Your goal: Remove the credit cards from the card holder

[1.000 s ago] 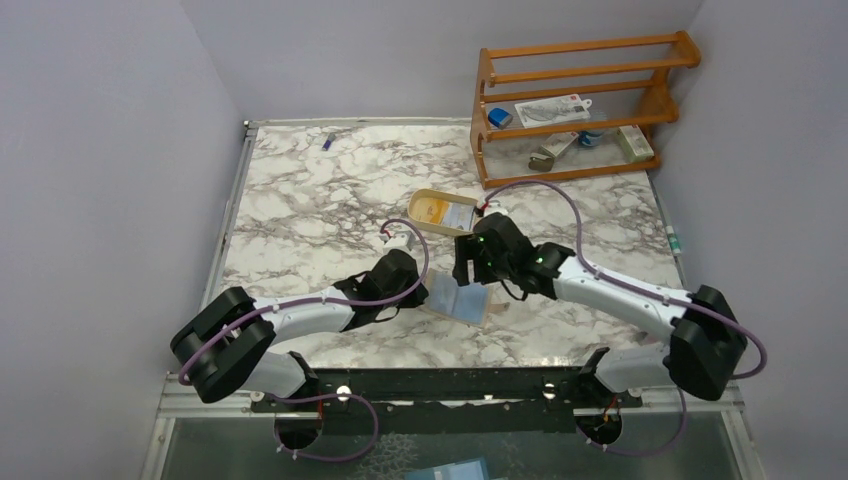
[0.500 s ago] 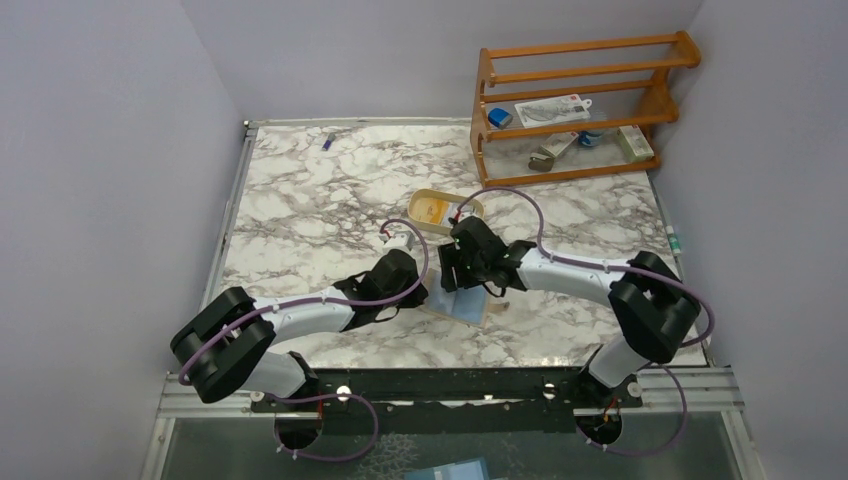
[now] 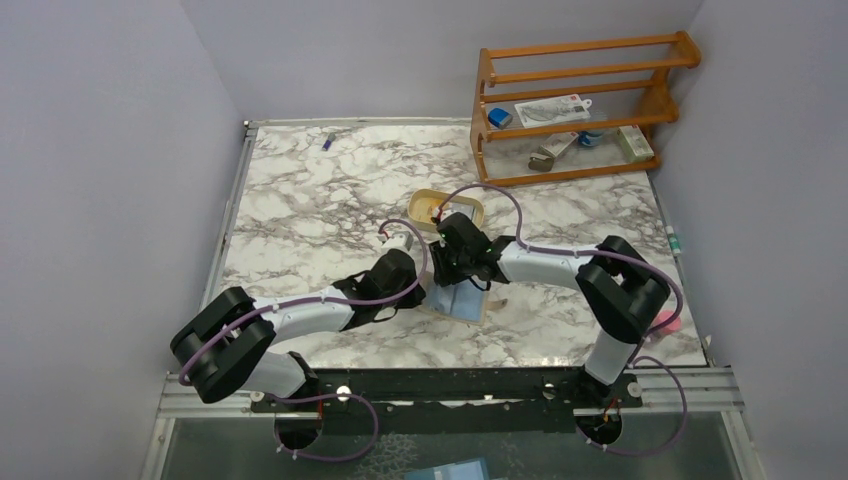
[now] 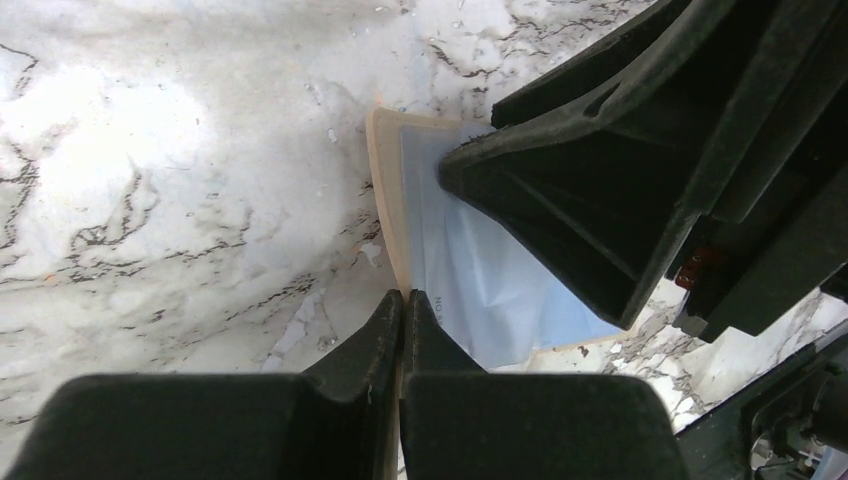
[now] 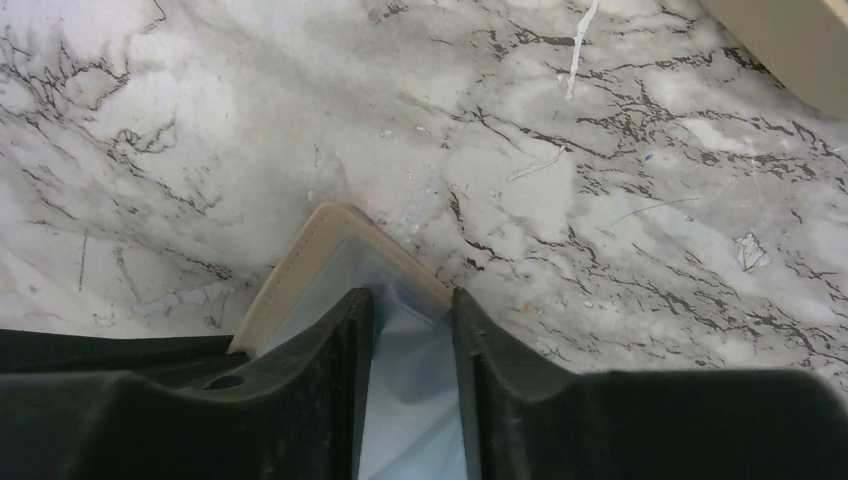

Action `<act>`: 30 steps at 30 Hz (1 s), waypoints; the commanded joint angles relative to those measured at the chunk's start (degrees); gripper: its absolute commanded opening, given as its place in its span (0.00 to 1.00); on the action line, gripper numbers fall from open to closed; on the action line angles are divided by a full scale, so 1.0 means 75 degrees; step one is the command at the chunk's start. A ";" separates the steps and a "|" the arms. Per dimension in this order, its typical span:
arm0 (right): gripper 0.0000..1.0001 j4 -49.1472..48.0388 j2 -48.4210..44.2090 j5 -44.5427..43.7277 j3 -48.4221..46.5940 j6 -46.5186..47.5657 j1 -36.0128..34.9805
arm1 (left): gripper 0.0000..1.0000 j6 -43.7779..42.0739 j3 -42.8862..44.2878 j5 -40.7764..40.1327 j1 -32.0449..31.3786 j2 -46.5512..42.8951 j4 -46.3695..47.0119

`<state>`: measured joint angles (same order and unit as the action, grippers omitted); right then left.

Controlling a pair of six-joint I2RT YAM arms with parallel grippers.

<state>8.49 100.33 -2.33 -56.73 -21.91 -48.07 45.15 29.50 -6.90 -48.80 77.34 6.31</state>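
The card holder (image 3: 462, 304) lies open on the marble table, with a tan rim and a pale blue inside (image 4: 470, 270). My left gripper (image 3: 424, 291) is shut on its near-left edge, and the tan rim runs between the fingertips (image 4: 403, 297). My right gripper (image 3: 456, 281) hovers low over the holder's far corner (image 5: 300, 255). Its jaws stand a little apart, with puckered pale blue lining between them (image 5: 410, 300). No card edge shows inside the holder. One yellow-orange credit card (image 3: 429, 209) lies in the oval tan tray.
The tan tray (image 3: 472, 209) sits just behind the right gripper, and its corner shows in the right wrist view (image 5: 790, 40). A wooden rack (image 3: 575, 100) with small items stands at the back right. A small blue object (image 3: 327, 141) lies at the back left. A pink item (image 3: 666, 322) is near the right edge.
The right arm has swung left and down onto the holder's far corner, its jaws narrowing. The left gripper has stayed shut on the holder's edge.
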 commanded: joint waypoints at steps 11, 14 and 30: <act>0.10 0.0159 -0.0604 -0.0116 0.0066 0.0214 -0.0061 | 0.00 -0.0078 0.0011 0.0005 0.0129 -0.0165 -0.0136; 0.09 0.0310 -0.0955 -0.0248 0.0180 0.0215 -0.0056 | 0.00 -0.0055 -0.0021 0.0017 0.0120 -0.0163 -0.0126; 0.01 0.0337 -0.1912 -0.0082 0.1519 -0.0142 -0.0058 | 0.00 0.0003 -0.0138 0.0005 0.0140 -0.0131 -0.0128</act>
<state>10.70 87.99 -3.09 -48.18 -21.34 -48.05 45.17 29.36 -6.87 -48.05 77.30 5.04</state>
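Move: The right fingers, half open, are down at the far left part of the card holder, on its clear sleeve, with the VIP card's middle about 2 cm back of them and 1 cm lower. The holder's middle lies roughly 3 cm back and 3 cm to their right, and the tan tray some 12 cm straight ahead. From the left hand, which already pinches the holder's left edge, the card is about 4 cm to the right and 1 cm ahead. The right hand stays down at the sleeve while its fingers close from half open to nearly shut, then rises about 4 cm and, now fully shut, swings right and back some 4 cm while sinking 2 cm again, away from the VIP card to over the blue part of the sleeve beside it. The left hand keeps its pinch on the holder's left edge and eases barely half a centimetre left, as a steady anchor. ##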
